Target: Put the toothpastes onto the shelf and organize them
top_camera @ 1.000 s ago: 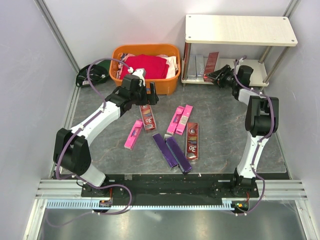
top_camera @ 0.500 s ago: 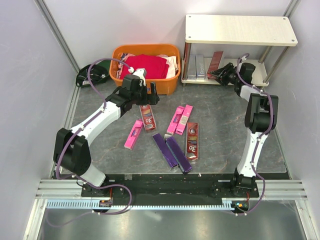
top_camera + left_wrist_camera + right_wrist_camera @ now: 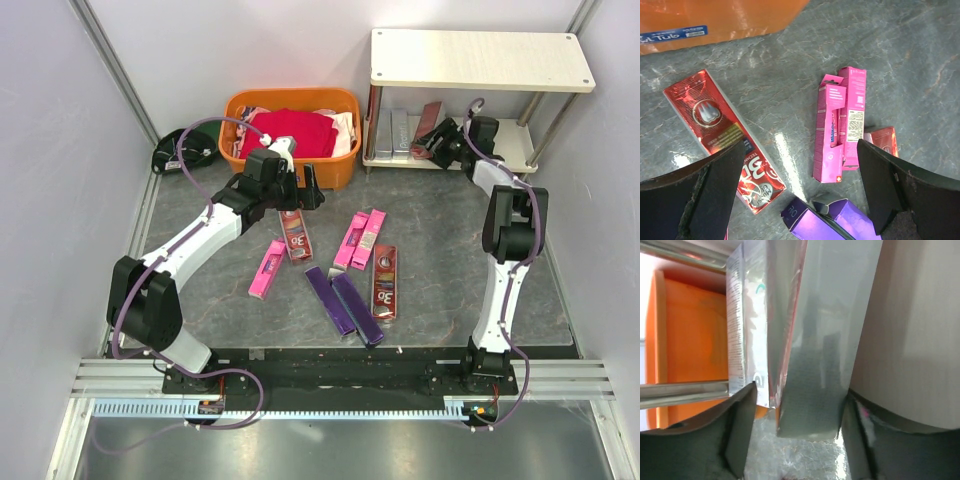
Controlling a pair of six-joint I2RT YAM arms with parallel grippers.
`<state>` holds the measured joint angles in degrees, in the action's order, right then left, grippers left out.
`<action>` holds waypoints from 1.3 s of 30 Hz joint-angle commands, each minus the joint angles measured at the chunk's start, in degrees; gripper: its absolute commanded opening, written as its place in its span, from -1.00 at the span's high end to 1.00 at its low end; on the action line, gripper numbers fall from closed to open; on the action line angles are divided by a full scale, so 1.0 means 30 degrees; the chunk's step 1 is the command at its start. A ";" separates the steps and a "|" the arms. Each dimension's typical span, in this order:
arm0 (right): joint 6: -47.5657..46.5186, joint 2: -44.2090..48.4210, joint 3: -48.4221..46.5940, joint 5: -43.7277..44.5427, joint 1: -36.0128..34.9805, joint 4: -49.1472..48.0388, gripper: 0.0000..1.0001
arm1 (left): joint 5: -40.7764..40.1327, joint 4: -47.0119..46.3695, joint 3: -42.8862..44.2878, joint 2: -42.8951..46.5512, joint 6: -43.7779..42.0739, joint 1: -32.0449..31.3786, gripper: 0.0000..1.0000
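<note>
The shelf stands at the back right. On its lower board lie two silver-grey toothpastes and a dark red one. My right gripper reaches in at that dark red box. In the right wrist view the box's end stands between the right gripper's spread jaws, with a gap on the left side. My left gripper hovers open over the table's toothpastes. Below the left gripper are a red box, two pink ones and purple ones.
An orange basket holding a red cloth sits at the back, left of the shelf. A black object lies at the back left. Another pink box and a red one lie mid-table. Thin shelf posts flank the lower tier.
The right gripper pushed further into the lower tier with the dark red box, and its jaws spread apart off it. The left arm has barely moved.
</note>
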<state>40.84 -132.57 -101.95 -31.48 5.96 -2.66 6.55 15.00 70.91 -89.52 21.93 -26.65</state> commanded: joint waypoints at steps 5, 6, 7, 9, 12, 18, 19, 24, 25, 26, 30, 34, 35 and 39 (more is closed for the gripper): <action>-0.1162 0.2383 0.2282 0.5128 0.0094 0.1852 -0.79 | 0.1070 -0.1076 0.0034 0.0160 0.0716 -0.0109 -1.00; -0.1104 0.2587 0.2662 0.5540 0.0095 0.1852 -0.82 | 0.1099 -0.1076 0.0034 0.0161 0.0716 -0.0109 -1.00; -0.0987 0.2909 0.2869 0.6356 0.0095 0.1794 -0.85 | 0.1099 -0.1076 0.0034 0.0219 0.0716 -0.0109 -1.00; -0.0869 0.3116 0.3278 0.6947 0.0153 0.1619 -0.87 | 0.1099 -0.1076 0.0034 0.0190 0.0716 -0.0109 -1.00; -0.0489 0.3263 0.3544 0.7740 0.0182 0.1122 -0.89 | 0.1157 -0.1076 0.0092 0.0131 0.0716 -0.0139 -1.00; 0.1238 0.2387 0.3460 0.7129 0.0241 -0.2946 -0.89 | 0.1275 -0.1105 0.0180 -0.0044 0.0775 -0.0168 -1.00; 0.1414 0.1659 0.3022 0.6836 0.0270 -0.2953 -0.89 | 0.1275 -0.1076 0.0180 -0.0044 0.0804 -0.0197 -1.00; 0.2555 -0.0220 0.0763 0.5898 0.0300 -0.3594 -0.88 | 0.1509 -0.1134 0.0267 -0.0190 0.0804 -0.0197 -1.00; 0.2704 -0.0687 0.0587 0.5866 0.0300 -0.3974 -0.87 | 0.1538 -0.1163 0.0268 -0.0220 0.0804 -0.0197 -1.00; 0.2792 -0.0866 0.0324 0.5837 0.0329 -0.4094 -0.87 | 0.1539 -0.1164 0.0268 -0.0249 0.0804 -0.0197 -1.00; 0.3523 -0.2006 -0.0380 0.4727 0.0329 -0.5205 -0.84 | 0.1714 -0.1164 0.0269 -0.0308 0.0833 -0.0226 -1.00; 0.3584 -0.2682 -0.1170 0.3584 0.0154 -0.5560 -0.81 | 0.1773 -0.1164 0.0239 -0.0367 0.0892 -0.0255 -1.00; 0.3497 -0.2858 -0.1694 0.3059 0.0066 -0.5444 -0.80 | 0.1773 -0.1164 0.0210 -0.0367 0.0921 -0.0256 -1.00; 0.2970 -0.3415 -0.2694 0.2205 -0.0315 -0.4860 -0.78 | 0.1861 -0.1164 0.0209 -0.0484 0.0951 -0.0256 -1.00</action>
<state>50.78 -139.85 -106.83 -20.18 6.70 -20.01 10.83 13.30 70.87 -90.43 23.16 -27.14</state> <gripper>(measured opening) 0.895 0.996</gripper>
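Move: The red toothpaste box is already on the lower shelf, its near end between the right hand's loosened fingers; its middle lies about 6 cm ahead and 1 cm right, nearly level in height. Two silvery boxes stand beyond it to the left: the nearer 6 cm left and 5 ahead of the hand, the farther 10 left and 5 ahead. From the idle left hand the red box is roughly 24 cm ahead, 30 right and 9 lower. Sideways to the right first: the right hand spreads its already loosened fingers wide and swings about 6 cm right and slightly back off the red box's near end, turning some 20 degrees clockwise. It then reaches roughly 8 cm forward into the shelf along the box's right side, tips its fingers up a little and eases a couple of centimetres back left towards the box, fingers still wide. ##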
